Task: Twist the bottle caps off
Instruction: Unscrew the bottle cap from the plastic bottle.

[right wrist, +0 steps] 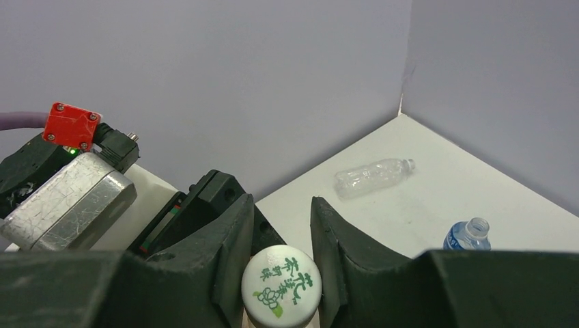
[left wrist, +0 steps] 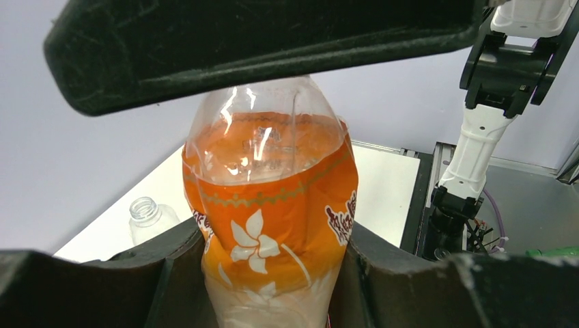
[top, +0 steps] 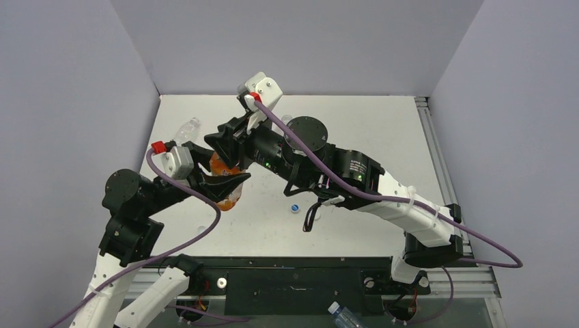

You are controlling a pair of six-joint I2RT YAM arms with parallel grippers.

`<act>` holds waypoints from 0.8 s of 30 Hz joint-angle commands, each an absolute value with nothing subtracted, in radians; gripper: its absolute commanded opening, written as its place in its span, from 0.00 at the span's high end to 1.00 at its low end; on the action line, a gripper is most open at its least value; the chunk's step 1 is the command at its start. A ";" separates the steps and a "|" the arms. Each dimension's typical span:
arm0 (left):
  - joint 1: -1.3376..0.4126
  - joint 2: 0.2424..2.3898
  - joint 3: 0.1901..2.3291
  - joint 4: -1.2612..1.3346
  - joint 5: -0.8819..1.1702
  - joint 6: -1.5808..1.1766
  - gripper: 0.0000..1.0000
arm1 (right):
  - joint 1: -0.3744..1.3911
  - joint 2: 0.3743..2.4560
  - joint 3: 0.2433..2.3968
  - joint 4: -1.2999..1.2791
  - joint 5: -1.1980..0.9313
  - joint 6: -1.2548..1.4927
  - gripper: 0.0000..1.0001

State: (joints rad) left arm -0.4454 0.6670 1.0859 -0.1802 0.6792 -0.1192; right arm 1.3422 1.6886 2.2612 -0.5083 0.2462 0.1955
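An orange-labelled bottle [left wrist: 270,205] is held upright above the table, my left gripper [left wrist: 273,273] shut on its lower body. In the top view the bottle [top: 232,199] shows between both grippers. Its white bottle cap [right wrist: 281,285], printed in green, sits between the fingers of my right gripper [right wrist: 282,225], which is shut on it from above with both pads against the cap's sides. Seen from the top, the right gripper [top: 229,143] hangs directly over the left gripper [top: 222,183]. A loose blue bottle cap with a white top [top: 295,208] lies on the table.
An uncapped clear bottle [right wrist: 372,176] lies on its side at the back left of the table [top: 369,123]. An open blue-labelled bottle [right wrist: 465,236] stands near it. Another bottle [top: 343,316] lies below the table's front rail. Grey walls enclose three sides.
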 commanded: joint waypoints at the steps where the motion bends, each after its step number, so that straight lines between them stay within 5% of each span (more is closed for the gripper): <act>1: -0.443 0.672 1.086 -0.155 0.664 -0.114 1.00 | 1.334 1.631 2.250 -0.457 0.218 0.209 0.71; 7: -0.443 0.673 1.083 -0.148 0.673 -0.126 1.00 | 1.312 1.591 2.199 -0.432 0.179 0.220 1.00; 11: -0.443 0.669 1.085 -0.112 0.717 -0.186 1.00 | 1.261 1.525 2.112 -0.363 0.019 0.214 1.00; 17: -0.443 0.691 1.138 -0.002 0.945 -0.424 1.00 | 1.165 1.415 1.916 -0.070 -0.580 0.238 1.00; 24: -0.445 0.702 1.204 0.056 1.007 -0.560 1.00 | 1.147 1.483 1.966 0.075 -0.908 0.368 1.00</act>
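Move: The white cap of the orange-labelled bottle is already between the right fingertips, right at that hand. From the left hand, which keeps the bottle by its body, it is about 10 cm above, 2 cm left and 1 cm back. From the right hand, some 52 cm below, a loose blue cap lies about 8 cm ahead and 14 right, a loose white cap 6 ahead and 20 right. The open blue-label bottle stands roughly 30 ahead, 2 left, 42 below. The bottle cap is twisted counter-clockwise against its bottle: the right hand, still pinching the cap, turns nearly 40 degrees counter-clockwise while the left, keeping its grip on the body, turns it some 20 degrees clockwise and tips slightly down. After a near standstill both swing back towards the base together, about 6 cm, drifting a little right, sinking slightly and then rising. ##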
